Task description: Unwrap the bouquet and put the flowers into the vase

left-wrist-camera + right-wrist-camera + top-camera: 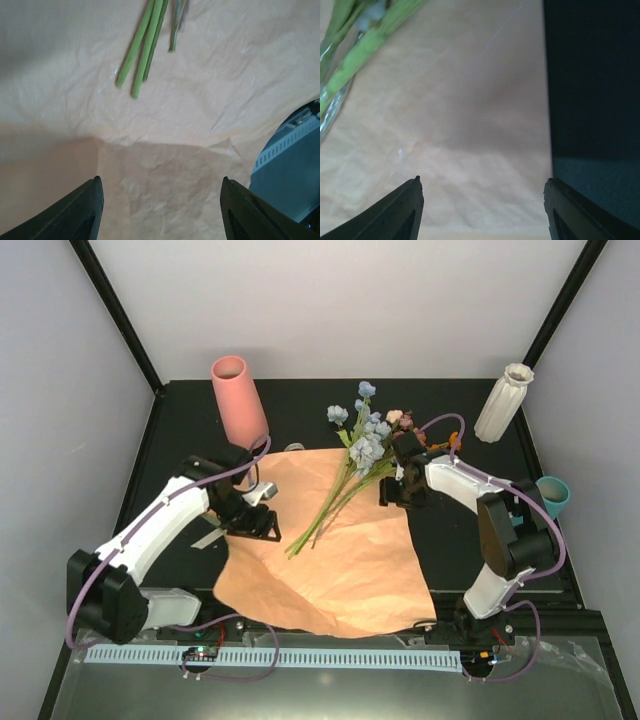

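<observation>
The bouquet lies unwrapped: its peach-orange paper sheet (340, 560) is spread flat on the black table. The flowers (362, 445) rest across the sheet's upper half, stems (318, 515) pointing down-left. Far off at the back right stands the white ribbed vase (503, 402). My left gripper (262, 523) hovers open over the paper's left edge; the stem ends (142, 55) lie ahead of its empty jaws (160, 200). Beside the blooms, my right gripper (392, 490) is open and empty (482, 200) above the paper's right edge, with the stems (365, 55) at its upper left.
A pink cylinder vase (238, 400) stands at the back left, close to the left arm. A teal cylinder (553, 495) sits at the right edge behind the right arm. Black table (590, 75) borders the paper on the right.
</observation>
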Controlling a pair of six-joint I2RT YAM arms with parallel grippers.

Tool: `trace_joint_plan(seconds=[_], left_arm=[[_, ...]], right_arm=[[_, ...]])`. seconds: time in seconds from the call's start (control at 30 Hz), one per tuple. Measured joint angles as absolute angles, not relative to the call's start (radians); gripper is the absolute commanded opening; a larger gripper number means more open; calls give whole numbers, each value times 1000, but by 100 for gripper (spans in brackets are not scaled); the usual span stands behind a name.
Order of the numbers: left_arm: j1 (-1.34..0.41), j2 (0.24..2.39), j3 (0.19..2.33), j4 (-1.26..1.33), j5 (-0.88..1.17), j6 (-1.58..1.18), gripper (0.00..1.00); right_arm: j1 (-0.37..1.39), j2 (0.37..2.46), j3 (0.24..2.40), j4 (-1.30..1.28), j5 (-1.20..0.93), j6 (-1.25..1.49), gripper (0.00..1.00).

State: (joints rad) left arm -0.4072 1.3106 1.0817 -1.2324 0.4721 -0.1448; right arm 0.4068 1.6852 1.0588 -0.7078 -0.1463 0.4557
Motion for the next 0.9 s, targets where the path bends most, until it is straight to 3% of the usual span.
trace_joint_plan(seconds=[0.3, 0.6, 0.7, 0.9], left_arm=[[-407, 1176, 881, -1232, 472, -249, 66], [-407, 1159, 859, -1219, 472, -293, 66], [-407, 1159, 859, -1213, 472, -299, 66], [-407, 1159, 859, -1204, 472, -307, 66]], right_arm=[[351, 1763, 1108, -722, -104, 458, 69], [347, 1766, 1073, -713, -195, 456, 60], [347, 1752, 1045, -707, -223, 460, 52], [340, 1711, 973, -669, -267, 471, 26]])
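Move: The right hand hovers open by the right edge of the spread wrapping paper; the stretch of edge it goes for lies about 2 cm back, 2 cm to its right and 4 cm below. Of the bouquet on the paper, the stems' middle is some 13 cm left and 2 cm back of this hand, the blue flowers about 11 cm ahead and 5 cm left, and the orange flowers roughly 10 cm ahead and 10 cm right. From the left hand that edge is about 10 cm ahead, 27 cm right and 14 cm below. The right hand first eases about 2 cm forward and 2 cm right, then draws back some 4 cm while it sinks throughout, its fingertips tilting slightly back towards the base, and the fingers close to about half their gap around the paper's right edge, the left finger coming onto the sheet. Meanwhile the left hand, open and empty, goes back about 5 cm, a little left and down over the paper, turning slightly counter-clockwise, then all but stops clear above the sheet. ##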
